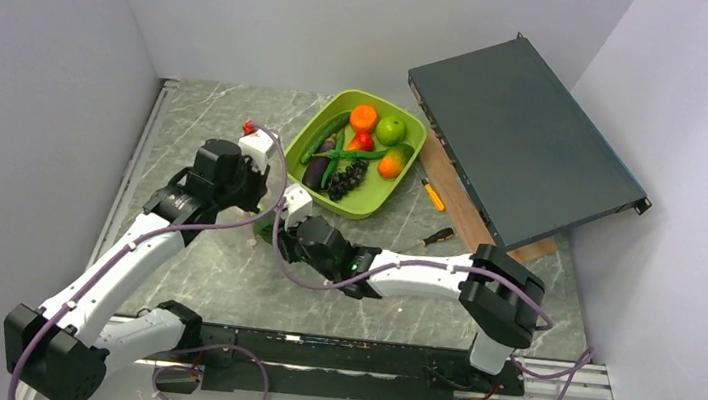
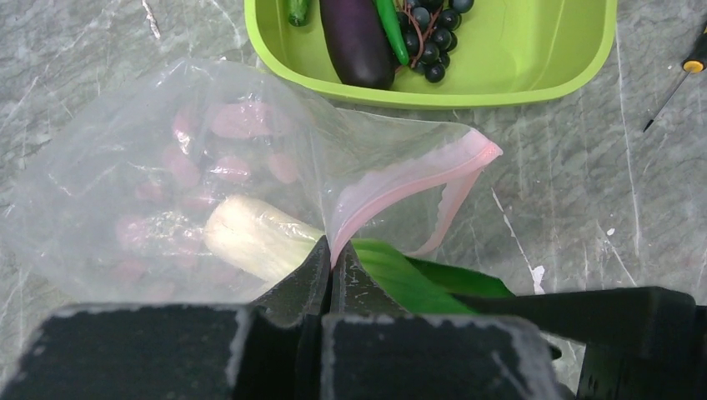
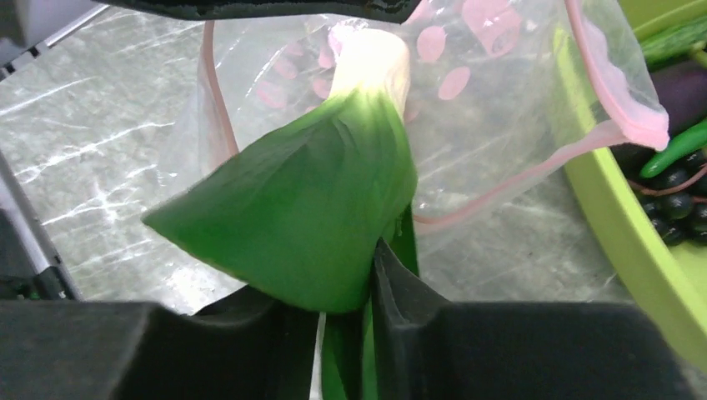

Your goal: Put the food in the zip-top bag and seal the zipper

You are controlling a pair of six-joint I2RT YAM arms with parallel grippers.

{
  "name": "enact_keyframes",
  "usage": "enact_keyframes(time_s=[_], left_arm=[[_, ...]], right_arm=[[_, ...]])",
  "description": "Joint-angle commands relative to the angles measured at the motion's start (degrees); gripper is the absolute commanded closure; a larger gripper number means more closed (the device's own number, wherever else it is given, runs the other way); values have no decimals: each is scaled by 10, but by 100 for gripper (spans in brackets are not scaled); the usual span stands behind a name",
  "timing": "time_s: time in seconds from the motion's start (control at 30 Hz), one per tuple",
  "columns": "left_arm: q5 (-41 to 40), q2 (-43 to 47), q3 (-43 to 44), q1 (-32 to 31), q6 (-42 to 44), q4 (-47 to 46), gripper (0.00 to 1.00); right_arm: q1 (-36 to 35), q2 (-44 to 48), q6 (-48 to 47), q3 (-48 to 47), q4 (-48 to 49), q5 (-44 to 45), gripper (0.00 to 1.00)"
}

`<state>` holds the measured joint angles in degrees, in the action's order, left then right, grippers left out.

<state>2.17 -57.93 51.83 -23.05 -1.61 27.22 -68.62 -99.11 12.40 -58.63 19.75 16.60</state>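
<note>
The clear zip-top bag hangs over the marble table beside the lime tray. My left gripper is shut on the bag's mouth edge at the pink zipper, holding the mouth up. My right gripper is shut on the green leaves of the leek. The leek's white end is inside the bag. The tray still holds the eggplant, grapes, orange, green apple, red pepper and cucumber.
A dark flat box leans on a wooden board at the back right. An orange-handled and a black-handled screwdriver lie between the tray and the board. Grey walls close in the table on both sides.
</note>
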Motion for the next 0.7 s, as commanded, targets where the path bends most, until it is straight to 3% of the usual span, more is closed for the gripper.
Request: enact_keyframes(time_s=[0.0, 0.03, 0.07, 0.33, 0.57, 0.67], left_arm=[[14, 6, 9, 2, -9, -25, 100], [15, 6, 9, 2, -8, -25, 100], [16, 5, 10, 2, -8, -25, 100], [38, 31, 2, 3, -10, -40, 100], [75, 72, -17, 3, -7, -69, 100], [94, 80, -21, 3, -7, -78, 100]], right_arm=[[-4, 19, -18, 23, 133, 38, 86], [0, 22, -12, 23, 137, 40, 99], [7, 26, 1, 23, 137, 39, 100], [99, 24, 182, 78, 348, -158, 100], [134, -75, 267, -12, 390, -310, 100], [132, -99, 290, -33, 396, -323, 100]])
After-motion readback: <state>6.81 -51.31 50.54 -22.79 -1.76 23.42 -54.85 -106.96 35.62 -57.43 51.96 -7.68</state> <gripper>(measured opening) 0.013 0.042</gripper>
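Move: Just at the right hand's fingers is the leek's green end; the leek's middle is about 5 cm ahead and 5 cm left of that hand, marginally lower. The bag's mouth opens some 6 cm ahead and 3 cm left, and the green bowl sits about 19 cm ahead, 15 cm right and 10 cm down. From the left hand, which still pinches the bag's rim, the leek's middle is 1 cm back and roughly 5 cm below. Closing its fingers on the leek's green leaf end, the right hand carries it forward and up, roughly 6 cm each way, then swings about 3 cm left into the bag's mouth, its fingers tilting up by some 35 degrees until nearly level. The left hand keeps its pinch on the zipper rim and lifts it about 4 cm, easing slightly back and right. ##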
